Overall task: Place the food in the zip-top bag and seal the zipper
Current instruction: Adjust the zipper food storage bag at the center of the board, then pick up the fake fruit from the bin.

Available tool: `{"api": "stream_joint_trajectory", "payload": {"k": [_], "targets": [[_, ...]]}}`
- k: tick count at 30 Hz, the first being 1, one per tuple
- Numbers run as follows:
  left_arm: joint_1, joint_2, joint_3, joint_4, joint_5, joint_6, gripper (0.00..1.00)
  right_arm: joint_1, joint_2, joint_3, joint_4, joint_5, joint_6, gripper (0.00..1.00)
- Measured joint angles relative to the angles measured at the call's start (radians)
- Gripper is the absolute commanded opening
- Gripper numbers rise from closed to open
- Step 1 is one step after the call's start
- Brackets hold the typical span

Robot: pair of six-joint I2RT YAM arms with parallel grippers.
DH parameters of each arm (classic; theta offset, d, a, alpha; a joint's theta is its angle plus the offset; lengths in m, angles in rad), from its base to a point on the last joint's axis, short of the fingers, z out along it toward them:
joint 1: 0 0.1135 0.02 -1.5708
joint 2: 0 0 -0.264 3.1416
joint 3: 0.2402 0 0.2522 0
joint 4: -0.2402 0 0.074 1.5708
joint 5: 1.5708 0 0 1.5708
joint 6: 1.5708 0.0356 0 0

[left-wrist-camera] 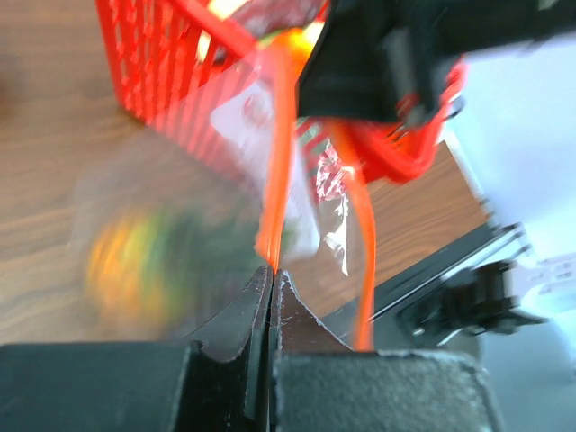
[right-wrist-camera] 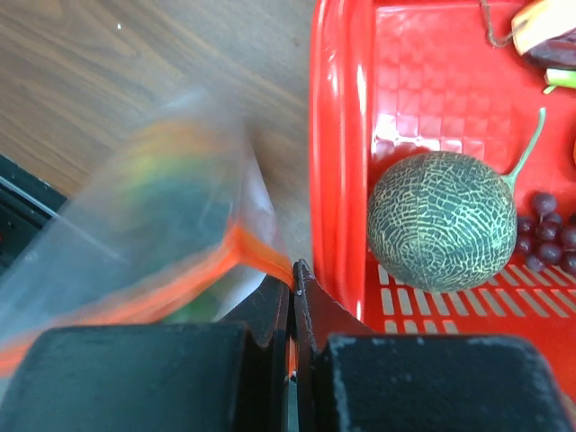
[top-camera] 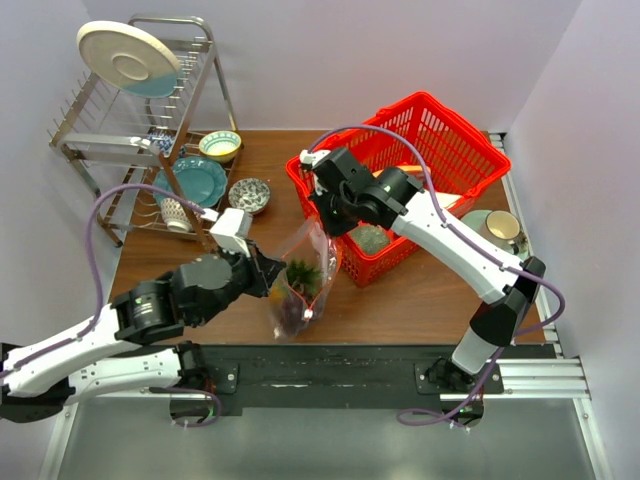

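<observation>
The clear zip-top bag [top-camera: 300, 280] hangs above the table between both grippers. Inside it sit the food items: a pineapple [top-camera: 299, 272] with a green crown and dark grapes [top-camera: 289, 311] lower down. My left gripper [top-camera: 272, 268] is shut on the red-orange zipper [left-wrist-camera: 274, 162] at the bag's left end, the strip pinched at the fingertips [left-wrist-camera: 283, 288]. My right gripper [top-camera: 328, 222] is shut on the zipper [right-wrist-camera: 252, 252] at the other end, close to the basket rim. In both wrist views the bag [right-wrist-camera: 171, 207] is blurred, its contents [left-wrist-camera: 126, 261] a yellow-green smear.
A red mesh basket [top-camera: 470, 160] stands right of the bag, holding a netted melon [right-wrist-camera: 439, 220] and another grape bunch [right-wrist-camera: 549, 229]. A dish rack [top-camera: 150, 130] with plates and bowls stands at the back left. A cup [top-camera: 503, 228] sits at the right edge.
</observation>
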Motion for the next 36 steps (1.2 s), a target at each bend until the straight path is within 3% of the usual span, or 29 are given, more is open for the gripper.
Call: {"api": "stream_joint_trajectory", "payload": {"k": [6,9,10,13,20,24,26,27,31,36], "targets": [[0.000,0.009,-0.058,0.007,-0.001,-0.002,0.00,-0.014,0.004,0.000,0.026,-0.015,0.000,0.00],[0.000,0.004,-0.093,0.046,0.000,0.000,0.00,-0.021,0.021,0.004,0.039,-0.040,-0.001,0.23],[0.000,0.004,-0.101,0.058,-0.001,0.002,0.00,-0.026,0.031,0.006,0.042,-0.047,0.000,0.35],[0.000,0.017,-0.106,0.093,-0.009,0.021,0.00,-0.042,0.054,0.023,0.048,-0.105,0.009,0.50],[0.000,0.048,-0.105,0.157,-0.066,0.083,0.00,-0.166,0.016,0.068,0.058,-0.223,0.026,0.61],[0.000,0.026,-0.112,0.200,-0.089,0.121,0.00,-0.367,-0.069,0.068,0.059,-0.218,0.026,0.64],[0.000,0.017,-0.117,0.213,-0.099,0.135,0.00,-0.430,-0.103,0.068,0.059,-0.209,0.024,0.71],[0.000,0.015,-0.118,0.216,-0.103,0.142,0.00,-0.458,-0.119,0.068,0.059,-0.203,0.024,0.79],[0.000,0.015,-0.120,0.233,-0.106,0.168,0.00,-0.518,-0.160,0.027,0.082,-0.126,0.029,0.94],[0.000,0.015,-0.122,0.253,-0.104,0.187,0.00,-0.542,-0.134,-0.056,0.098,0.048,0.087,0.98]]}}
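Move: Both shut grippers hold the bag's rim; its food hangs about 4 cm ahead of the left hand, 3 cm to its right and 12 cm below. From the right hand, the orange in the basket lies some 17 cm ahead, 16 cm right and 20 cm down; the melon is about 9 cm ahead and 9 cm right, the grapes 16 cm ahead and 21 cm right, both roughly as low. To the right and forward, the right hand goes away from the bag, after its fingers open and let go of the rim: about 20 cm across, rising over the basket's left rim, then sinking above the fruit, nearly wide open and swung some 35 degrees clockwise. The left hand keeps its pinch on the rim, dips about 3 cm, eases forward nearly as far and rises again, tipping up slightly. ##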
